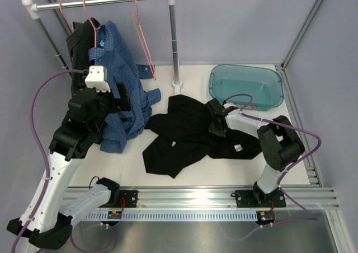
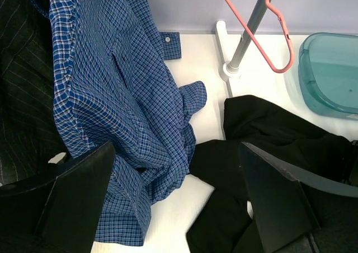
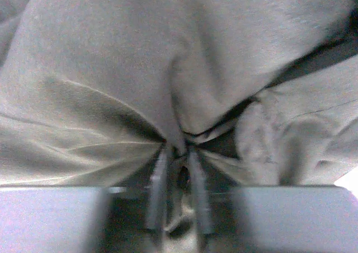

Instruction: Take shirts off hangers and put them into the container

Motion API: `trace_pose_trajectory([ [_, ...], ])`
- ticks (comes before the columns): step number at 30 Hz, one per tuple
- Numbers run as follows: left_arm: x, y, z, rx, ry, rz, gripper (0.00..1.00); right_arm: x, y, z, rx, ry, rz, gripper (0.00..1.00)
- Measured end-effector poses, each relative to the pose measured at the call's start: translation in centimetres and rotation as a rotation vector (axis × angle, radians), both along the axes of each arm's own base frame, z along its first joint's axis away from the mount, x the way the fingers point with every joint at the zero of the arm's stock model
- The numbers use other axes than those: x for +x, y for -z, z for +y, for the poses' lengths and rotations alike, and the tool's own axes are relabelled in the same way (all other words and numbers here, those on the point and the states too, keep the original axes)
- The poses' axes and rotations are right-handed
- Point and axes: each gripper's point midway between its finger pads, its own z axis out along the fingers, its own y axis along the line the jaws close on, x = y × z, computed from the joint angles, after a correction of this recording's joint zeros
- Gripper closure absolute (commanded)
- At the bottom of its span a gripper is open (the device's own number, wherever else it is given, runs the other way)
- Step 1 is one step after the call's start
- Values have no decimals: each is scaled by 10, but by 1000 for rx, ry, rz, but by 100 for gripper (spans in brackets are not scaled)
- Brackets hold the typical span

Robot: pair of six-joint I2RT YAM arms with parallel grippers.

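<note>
A black shirt lies crumpled on the table's middle. My right gripper presses down on its right part. In the right wrist view this gripper is shut, pinching a fold of the cloth. A blue checked shirt hangs from a pink hanger and trails onto the table. My left gripper hovers open beside its lower folds, nothing between the fingers. A dark shirt hangs at far left. One bare hanger dangles from the rail. The teal container stands at the back right.
The white-and-silver rail spans the back left, its right post standing on a foot between the shirts and the container. Walls close the back and both sides. The arms' mounting rail runs along the near edge.
</note>
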Motion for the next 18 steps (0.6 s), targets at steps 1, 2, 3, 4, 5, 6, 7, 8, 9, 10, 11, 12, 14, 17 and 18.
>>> trace_pose_trajectory([
  [1,0,0,0,3,1,0,1,1,0,1,7,8,-7,91],
  [2,0,0,0,6,2,-1,1,3,0,2,13,17,-14,95],
  [3,0,0,0,8,3,-2,1,4,0,2,17,21,-20,100],
  [4,0,0,0,11,4,-3,1,4,-1,2,19,24,-22,100],
  [5,0,0,1,14,4,-4,1,4,-2,2,21,26,-26,100],
  [6,0,-1,1,17,5,-4,1,5,-2,2,22,26,-31,100],
  [7,0,-1,1,21,6,-5,1,3,-3,1,22,25,-34,100],
  [8,0,-1,1,24,6,-6,1,2,-6,0,23,21,-40,100],
  [9,0,-1,2,28,5,-6,1,2,-11,0,25,16,-48,100],
  [10,0,-1,2,32,5,-7,1,1,-18,-1,28,9,-60,100],
  [11,0,-1,2,36,6,-9,1,1,-28,-2,35,2,-80,100],
  [12,0,-2,2,38,7,-10,1,1,-41,-2,45,-7,-105,100],
  [14,0,-5,3,42,8,-17,1,3,-74,-3,69,-32,-176,100],
  [17,-1,-12,3,38,8,-31,1,9,-136,-3,108,-69,-304,100],
  [18,-1,-13,3,37,8,-35,1,12,-157,-2,118,-79,-346,100],
])
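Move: Right at the right hand's almost shut fingers lies the black shirt, its middle some 6 cm to the left, about 2 cm back and level with the tips. The container stands roughly 18 cm ahead and 10 cm to the right; the rack post's foot is about 18 cm ahead and 14 cm to the left. From the waiting left hand, the black shirt's middle lies around 21 cm to the right, 1 cm ahead and 35 cm below. Closing the last bit on the bunched cloth down at the table, the right fingers pinch the black shirt. The right hand then stays low briefly before rising almost straight up, about 15 cm and gathering speed, short of the container. Its wrist tips the fingers some 20 degrees forward while the grip holds. ##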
